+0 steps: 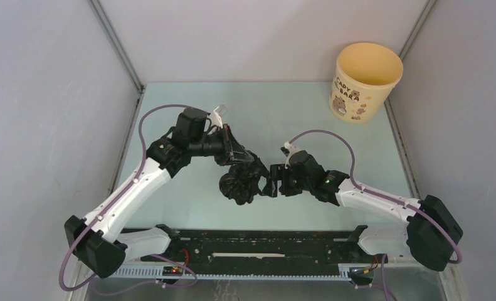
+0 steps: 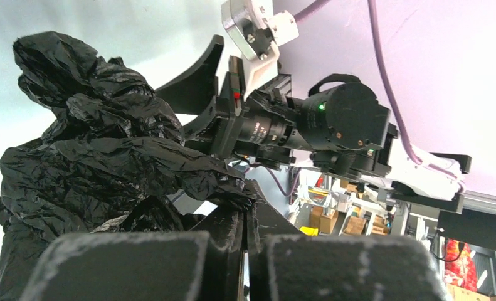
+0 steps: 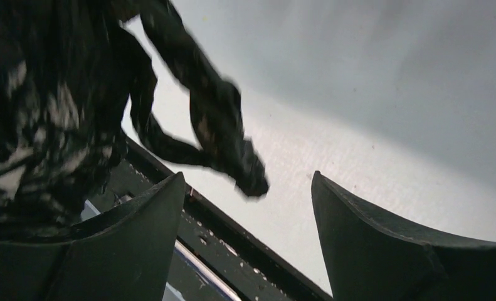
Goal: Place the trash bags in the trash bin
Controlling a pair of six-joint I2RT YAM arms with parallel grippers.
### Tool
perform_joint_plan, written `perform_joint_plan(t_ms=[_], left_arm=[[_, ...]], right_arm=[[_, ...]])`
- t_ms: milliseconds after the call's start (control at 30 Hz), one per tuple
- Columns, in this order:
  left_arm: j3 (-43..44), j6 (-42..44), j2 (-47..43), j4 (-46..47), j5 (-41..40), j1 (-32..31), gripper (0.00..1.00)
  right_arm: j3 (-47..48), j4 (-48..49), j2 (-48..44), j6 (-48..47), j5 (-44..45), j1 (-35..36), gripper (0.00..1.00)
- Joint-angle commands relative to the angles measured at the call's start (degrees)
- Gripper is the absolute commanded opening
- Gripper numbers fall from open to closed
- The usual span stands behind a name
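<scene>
A crumpled glossy black trash bag (image 1: 240,182) hangs in a bunch above the middle of the table. My left gripper (image 1: 250,159) is shut on its upper edge; in the left wrist view the film (image 2: 101,157) is pinched between the closed fingertips (image 2: 253,207). My right gripper (image 1: 272,180) is open just right of the bag, facing it. In the right wrist view a loop of the bag (image 3: 220,135) dangles above the gap between the spread fingers (image 3: 148,207), nothing held. The pale yellow trash bin (image 1: 365,81) with bear pictures stands upright at the far right corner.
A black slotted rail (image 1: 251,248) runs along the near table edge between the arm bases. Grey walls close in the table on the left, back and right. The right arm's wrist (image 2: 333,122) shows close in the left wrist view.
</scene>
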Motion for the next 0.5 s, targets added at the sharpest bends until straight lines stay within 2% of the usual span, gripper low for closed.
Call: perform_joint_plan(t_ms=[0, 100, 167, 200, 267, 300, 367, 467], left_arm=[[4.2, -1.2, -2.8, 0.0, 2.3, 0.1, 0.00], [4.2, -1.5, -2.7, 0.0, 2.9, 0.1, 0.00], [4.2, -1.4, -2.4, 0.0, 3.4, 0.1, 0.00], [4.3, -1.3, -2.1, 0.0, 3.7, 0.1, 0.00], [4.4, -0.5, -1.7, -0.2, 3.9, 0.2, 0.00], [4.4, 0.4, -1.6, -0.9, 3.5, 0.2, 0.00], [4.7, 4.5, -1.3, -4.7, 0.2, 0.6, 0.00], [2.5, 13.7, -0.2, -12.0, -12.6, 1.5, 0.00]], right_arm=[[0.5, 9.4, 0.6, -1.5, 1.7, -1.0, 0.83], [-0.7, 15.9, 2.2, -1.5, -2.4, -2.0, 0.80], [-2.0, 21.1, 3.3, -0.3, -5.0, -1.8, 0.72], [-2.5, 23.5, 4.0, 0.5, -6.0, -1.8, 0.60], [-2.6, 25.3, 5.7, 2.3, -6.0, -2.0, 0.16], [-2.6, 25.2, 6.3, 3.4, -6.0, -2.5, 0.05], [-2.6, 23.0, 7.3, 5.6, -7.5, -4.1, 0.01], [-2.6, 15.2, 7.8, 8.1, -7.7, -5.7, 0.00]])
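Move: The right hand, wide open, goes for the loose handle strap of the trash bag, about 2 cm ahead of it, 3 cm to its left and level with it. The bag's bulk hangs some 13 cm to its left and about 5 cm above it, neither ahead nor back; the pinched end is roughly 9 cm left, 2 cm ahead and 17 cm above. From the left hand, still holding that end, the strap lies about 7 cm right, 2 cm back and 17 cm below. The right fingers come to pinch the bag's hanging strap, shutting from wide open around it after the hand has slipped some 4 cm diagonally forward and left to it, lifting a little and sinking back, with about 10 degrees of roll that raises its left side. The left hand keeps its pinch on the bag's upper end and holds nearly in place, bobbing up about a centimetre and back. ##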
